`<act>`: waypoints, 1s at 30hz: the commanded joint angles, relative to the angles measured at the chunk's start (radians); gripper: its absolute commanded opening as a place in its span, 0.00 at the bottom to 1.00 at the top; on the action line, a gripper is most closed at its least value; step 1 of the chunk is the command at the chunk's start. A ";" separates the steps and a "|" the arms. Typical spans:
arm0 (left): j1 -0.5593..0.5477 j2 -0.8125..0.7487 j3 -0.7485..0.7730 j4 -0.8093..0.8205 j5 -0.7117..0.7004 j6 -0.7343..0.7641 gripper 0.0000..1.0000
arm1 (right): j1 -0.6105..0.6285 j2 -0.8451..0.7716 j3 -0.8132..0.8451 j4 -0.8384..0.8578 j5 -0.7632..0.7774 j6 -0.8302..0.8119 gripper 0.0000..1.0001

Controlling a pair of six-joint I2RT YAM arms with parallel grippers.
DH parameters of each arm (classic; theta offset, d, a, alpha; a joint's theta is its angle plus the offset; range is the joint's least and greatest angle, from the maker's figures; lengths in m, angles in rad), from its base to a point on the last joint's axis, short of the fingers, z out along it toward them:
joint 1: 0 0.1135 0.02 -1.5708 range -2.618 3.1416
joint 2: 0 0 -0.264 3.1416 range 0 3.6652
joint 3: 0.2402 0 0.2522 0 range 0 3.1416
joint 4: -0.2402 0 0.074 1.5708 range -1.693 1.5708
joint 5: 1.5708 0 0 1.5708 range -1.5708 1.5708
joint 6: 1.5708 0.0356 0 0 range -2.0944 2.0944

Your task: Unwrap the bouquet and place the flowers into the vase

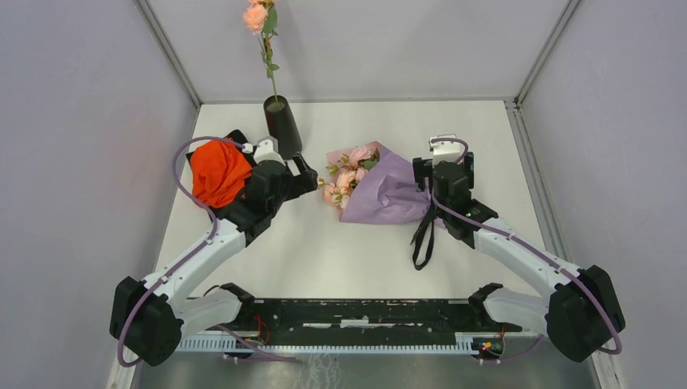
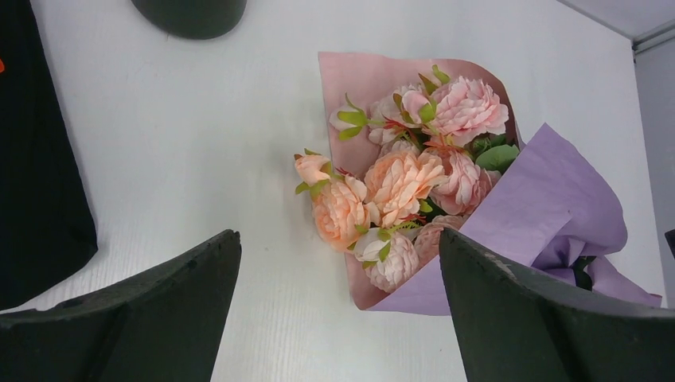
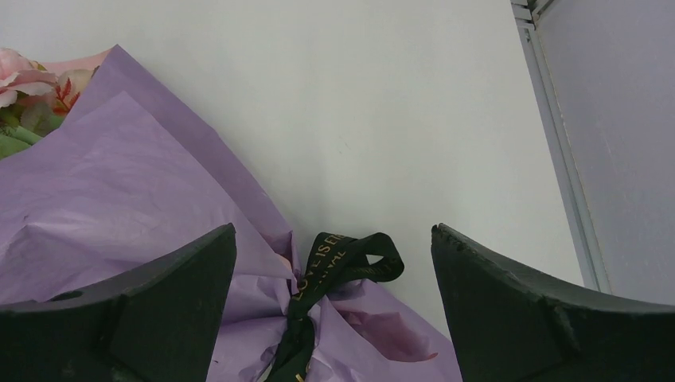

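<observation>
The bouquet lies on the table, lilac paper outside and pink inside, with its flowers pointing left. A black ribbon ties its narrow right end and trails toward the near edge. The black vase stands at the back and holds one peach rose on a long stem. My left gripper is open just left of the flower heads, touching nothing. My right gripper hangs open over the tied end, the ribbon knot showing between its fingers.
An orange-red cloth sits bunched on a flat black cloth at the left, beside my left arm. The vase base shows at the top of the left wrist view. Grey walls enclose the table on three sides.
</observation>
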 commanded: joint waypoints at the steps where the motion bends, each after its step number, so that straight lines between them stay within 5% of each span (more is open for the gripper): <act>1: -0.003 -0.043 -0.006 0.051 0.016 0.030 1.00 | 0.001 -0.028 -0.023 0.013 0.012 0.010 0.98; 10: -0.003 -0.041 -0.024 0.092 0.080 0.058 1.00 | -0.016 -0.012 -0.021 0.004 -0.044 0.031 0.98; 16: -0.024 0.125 -0.048 0.252 0.199 -0.001 1.00 | -0.128 0.043 -0.033 -0.010 -0.173 0.112 0.98; 30: -0.344 0.545 0.106 0.365 0.159 -0.077 1.00 | -0.242 0.258 -0.036 -0.025 -0.290 0.204 0.97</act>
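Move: The purple wrap's near edge lies some 16 cm to the left hand's right, about 3 cm back and 17 cm below; from that hand the flower heads are roughly 11 cm right and 7 cm ahead, the vase 5 cm left and 15 cm ahead. The black ribbon's bow is some 3 cm ahead of the right hand, 3 cm to its right and 16 cm below, with the knot about 3 cm left and 2 cm back. To the purple wrap's near edge, below the flower heads, the open left hand sweeps about 15 cm right, after a slight lift dropping some 11 cm and easing back, turning about 25 degrees clockwise and tipping downward. The ribbon's bow is what the open right hand sinks towards, about 10 cm down and 4 cm to the right, its fingers tipping some 15 degrees further down. ##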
